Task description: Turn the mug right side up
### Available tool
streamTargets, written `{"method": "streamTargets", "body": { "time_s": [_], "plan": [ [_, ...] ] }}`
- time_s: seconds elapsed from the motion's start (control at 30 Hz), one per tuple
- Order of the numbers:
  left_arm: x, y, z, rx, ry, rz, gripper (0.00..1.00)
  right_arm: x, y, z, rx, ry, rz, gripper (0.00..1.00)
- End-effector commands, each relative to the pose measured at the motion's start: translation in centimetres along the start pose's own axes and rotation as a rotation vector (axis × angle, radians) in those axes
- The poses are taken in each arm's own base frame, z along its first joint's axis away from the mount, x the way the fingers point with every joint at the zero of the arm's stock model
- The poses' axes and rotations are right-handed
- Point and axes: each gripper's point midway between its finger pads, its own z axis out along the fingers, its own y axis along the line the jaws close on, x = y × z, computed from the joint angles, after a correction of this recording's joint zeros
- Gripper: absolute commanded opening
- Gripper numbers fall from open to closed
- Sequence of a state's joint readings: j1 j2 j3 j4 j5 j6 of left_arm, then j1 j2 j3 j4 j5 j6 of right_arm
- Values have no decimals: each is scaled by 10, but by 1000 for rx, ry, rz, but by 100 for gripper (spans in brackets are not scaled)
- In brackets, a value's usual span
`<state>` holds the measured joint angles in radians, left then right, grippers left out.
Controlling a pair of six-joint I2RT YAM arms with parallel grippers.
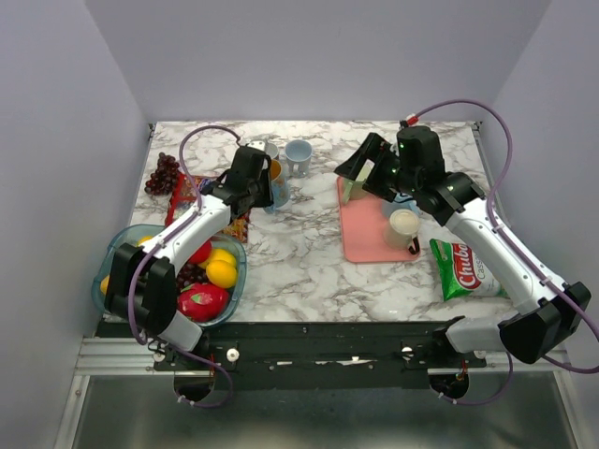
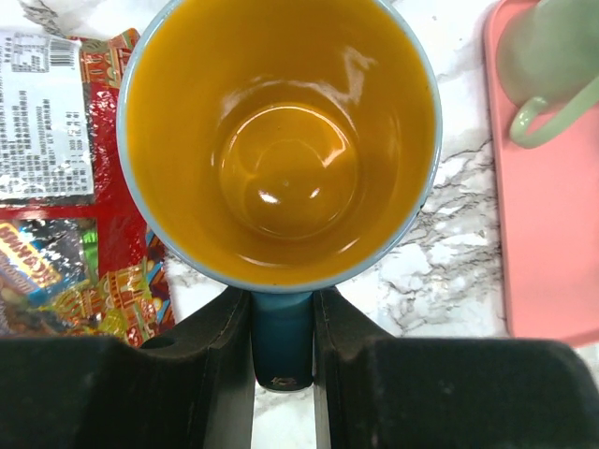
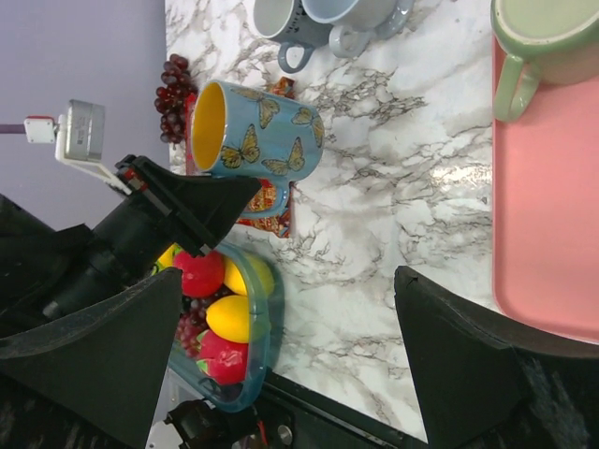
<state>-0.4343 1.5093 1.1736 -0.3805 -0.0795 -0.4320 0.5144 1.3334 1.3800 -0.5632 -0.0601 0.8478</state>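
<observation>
The mug [image 2: 281, 140] is blue with butterflies and orange inside. In the left wrist view I look straight down into its open mouth, with marble table below it. My left gripper [image 2: 282, 318] is shut on its blue handle [image 2: 281, 341]. In the top view the mug [image 1: 278, 182] is at the back left of the table under the left gripper [image 1: 267, 185]. The right wrist view shows it [image 3: 257, 131] from the side; I cannot tell whether its base rests on the table. My right gripper [image 1: 360, 168] hangs open over the pink tray's far end, holding nothing.
A grey mug [image 1: 265, 150] and a pale blue mug [image 1: 299, 156] stand behind the held mug. The pink tray [image 1: 365, 234] carries a green mug [image 2: 552, 65] and a cream mug [image 1: 403, 227]. Chips bag [image 1: 463, 269], fruit bowl [image 1: 241, 271], grapes [image 1: 165, 174] and snack packets [image 2: 56, 234] lie around.
</observation>
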Motion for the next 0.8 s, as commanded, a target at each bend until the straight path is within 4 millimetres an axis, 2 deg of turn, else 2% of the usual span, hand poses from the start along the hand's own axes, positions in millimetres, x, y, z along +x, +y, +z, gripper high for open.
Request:
{"method": "streamTargets", "body": {
  "time_s": [0.0,0.17,0.43,0.53,0.7,0.77],
  "plan": [
    [-28,-4,17,13,-150,39,0,6,-21,5,77,20,13,100],
    [-25,3,33,-23,-155,59,0,8,-27,4,97,29,10,100],
    [-3,18,61,-99,-79,85,0,14,-42,4,147,35,11,100],
    [5,31,70,-169,-57,90,0,11,-64,3,242,-2,1,100],
    [9,42,70,-216,-63,99,19,12,-101,-4,410,-28,-44,100],
    [9,44,69,-229,-64,93,21,11,-113,-6,468,-35,-67,100]
  ]
}}
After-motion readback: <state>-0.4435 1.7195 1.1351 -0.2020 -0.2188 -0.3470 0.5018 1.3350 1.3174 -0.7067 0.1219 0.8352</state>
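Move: The left hand holds the butterfly mug by its handle; the bare landing spot lies about 9 cm ahead of this hand and 13 below. The grey mug stands some 17 ahead and 2 left, the blue mug 17 ahead and 6 right, and the snack bag 17 left, 1 ahead. The open right hand has the cream mug about 15 to its right, 3 ahead, 22 below; the light-blue mug is 8 beyond that, the green mug 17 ahead, 3 right. Keeping its pinch on the butterfly mug's handle, the left hand lowers the mug about 7 cm towards the bare table on the near side of the grey and blue mugs, easing forward some 3 cm as the descent slows, its left side rolling up about 10 degrees. The right hand, still wide open, sinks and swings right towards the cream mug, turning a little clockwise. ##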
